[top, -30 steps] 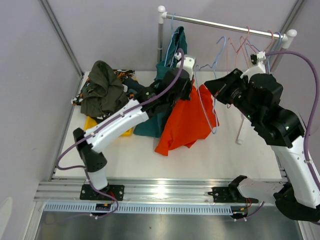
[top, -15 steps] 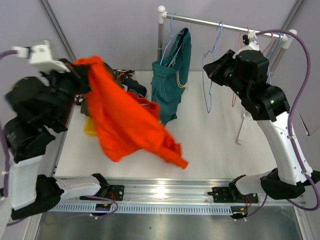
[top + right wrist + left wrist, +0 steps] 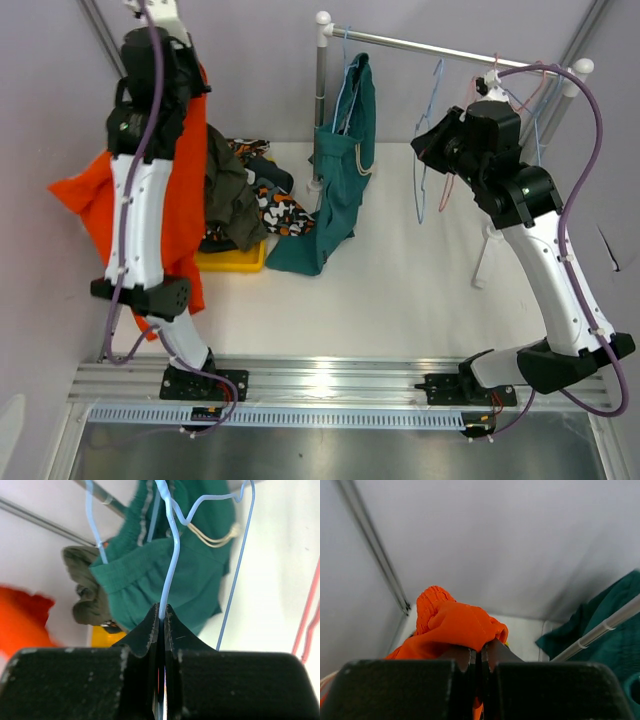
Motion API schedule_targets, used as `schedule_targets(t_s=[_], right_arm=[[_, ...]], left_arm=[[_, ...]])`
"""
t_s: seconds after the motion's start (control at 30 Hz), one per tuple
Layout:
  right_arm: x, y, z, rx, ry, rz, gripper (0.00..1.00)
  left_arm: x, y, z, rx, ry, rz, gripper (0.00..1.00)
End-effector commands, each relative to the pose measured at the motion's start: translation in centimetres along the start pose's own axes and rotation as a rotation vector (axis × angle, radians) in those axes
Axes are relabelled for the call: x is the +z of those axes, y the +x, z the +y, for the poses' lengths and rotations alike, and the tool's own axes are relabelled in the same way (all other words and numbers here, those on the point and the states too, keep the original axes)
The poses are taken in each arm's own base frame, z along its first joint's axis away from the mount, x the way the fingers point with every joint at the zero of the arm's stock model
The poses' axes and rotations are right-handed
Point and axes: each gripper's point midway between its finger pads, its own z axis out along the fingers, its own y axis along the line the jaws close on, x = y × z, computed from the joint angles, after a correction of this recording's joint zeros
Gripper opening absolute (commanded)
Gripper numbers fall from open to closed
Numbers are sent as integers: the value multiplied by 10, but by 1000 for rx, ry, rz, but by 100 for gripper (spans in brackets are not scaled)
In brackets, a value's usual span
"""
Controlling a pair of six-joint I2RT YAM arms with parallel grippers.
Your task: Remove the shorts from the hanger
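The bright orange shorts (image 3: 88, 196) (image 3: 455, 625) hang free of any hanger, high at the far left, with my left gripper (image 3: 190, 78) (image 3: 481, 652) shut on their bunched edge. Most of the cloth drapes behind the raised left arm. My right gripper (image 3: 432, 135) (image 3: 164, 611) is shut on the wire of an empty light blue hanger (image 3: 428, 160) (image 3: 170, 555) that hangs from the rail (image 3: 450, 47). The teal shorts (image 3: 342, 170) (image 3: 195, 575) are on another hanger at the rail's left end.
A yellow bin (image 3: 235, 262) at the back left holds a pile of olive-grey shorts (image 3: 228, 190), camouflage shorts (image 3: 282, 212) and navy shorts (image 3: 270, 175). Red and pink empty hangers (image 3: 530, 90) hang at the rail's right end. The grey wall is close on the left.
My left arm has swung up and to the left with the orange shorts, from the table's middle to high by the left wall. The right gripper stays on the blue hanger.
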Motion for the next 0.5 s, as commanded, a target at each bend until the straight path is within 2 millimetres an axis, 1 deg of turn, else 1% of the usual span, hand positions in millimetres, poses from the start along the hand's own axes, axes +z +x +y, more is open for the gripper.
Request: schedule_targets(t_s=[0.0, 0.03, 0.1, 0.13, 0.17, 0.2, 0.23, 0.27, 0.3, 0.33, 0.37, 0.4, 0.43, 0.47], right_arm=[[-3, -12, -1, -13, -38, -47, 0], [-1, -11, -3, -13, -37, -46, 0], [5, -7, -7, -11, -32, -40, 0], [8, -6, -9, -13, -30, -34, 0], [9, -6, -7, -13, -37, -33, 0], [13, -5, -9, -13, -35, -30, 0], [14, -6, -5, -17, -49, -28, 0], [15, -8, -2, -18, -59, -32, 0], [19, -8, -2, -21, -58, -28, 0], [15, -19, 7, -23, -80, -53, 0], [16, -23, 9, -34, -84, -59, 0], [15, -30, 14, -42, -95, -75, 0], [15, -42, 22, -46, -108, -101, 0], [15, -48, 25, -61, -112, -112, 0]], left_arm=[[20, -15, -15, -58, 97, -72, 0], [38, -2, -17, -53, 102, -45, 0], [58, 9, -17, -42, 86, -42, 0], [69, 17, -12, -34, 51, -31, 0], [86, 36, -10, -37, 21, 7, 2], [97, 50, -6, -41, -2, 35, 7], [104, 66, -2, -45, -8, 81, 38], [117, 93, -4, -63, -8, 146, 61], [119, 105, -4, -72, 1, 184, 79], [117, 122, -6, -73, 12, 242, 94], [111, 133, -9, -93, 23, 280, 99], [105, 156, -10, -97, 21, 340, 99], [98, 152, -14, -111, 40, 326, 99], [89, 179, -14, -114, 35, 378, 99]])
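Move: Some 8 cm ahead of the left hand, 5 cm to its right and roughly 45 cm below lies the pile of removed shorts, the orange-patterned pair showing about 10 cm farther right. The yellow bin under the pile is about 3 cm ahead, 50 cm down. The teal shorts still hang about 5 cm ahead and 30 cm right of that hand, 25 below. From the right hand the pile is about 16 cm ahead, 33 left, 37 down. Swinging down and forward over the pile, the left hand carries the red shorts it already grips about 17 cm lower and 10 cm farther out, its fingers tipping down nearly 20 degrees, then opens them wide while still sinking and lets the shorts go. The right hand, shut on the blue hanger, eases a couple of centimetres forward, dipping about 3 cm and rising again. ##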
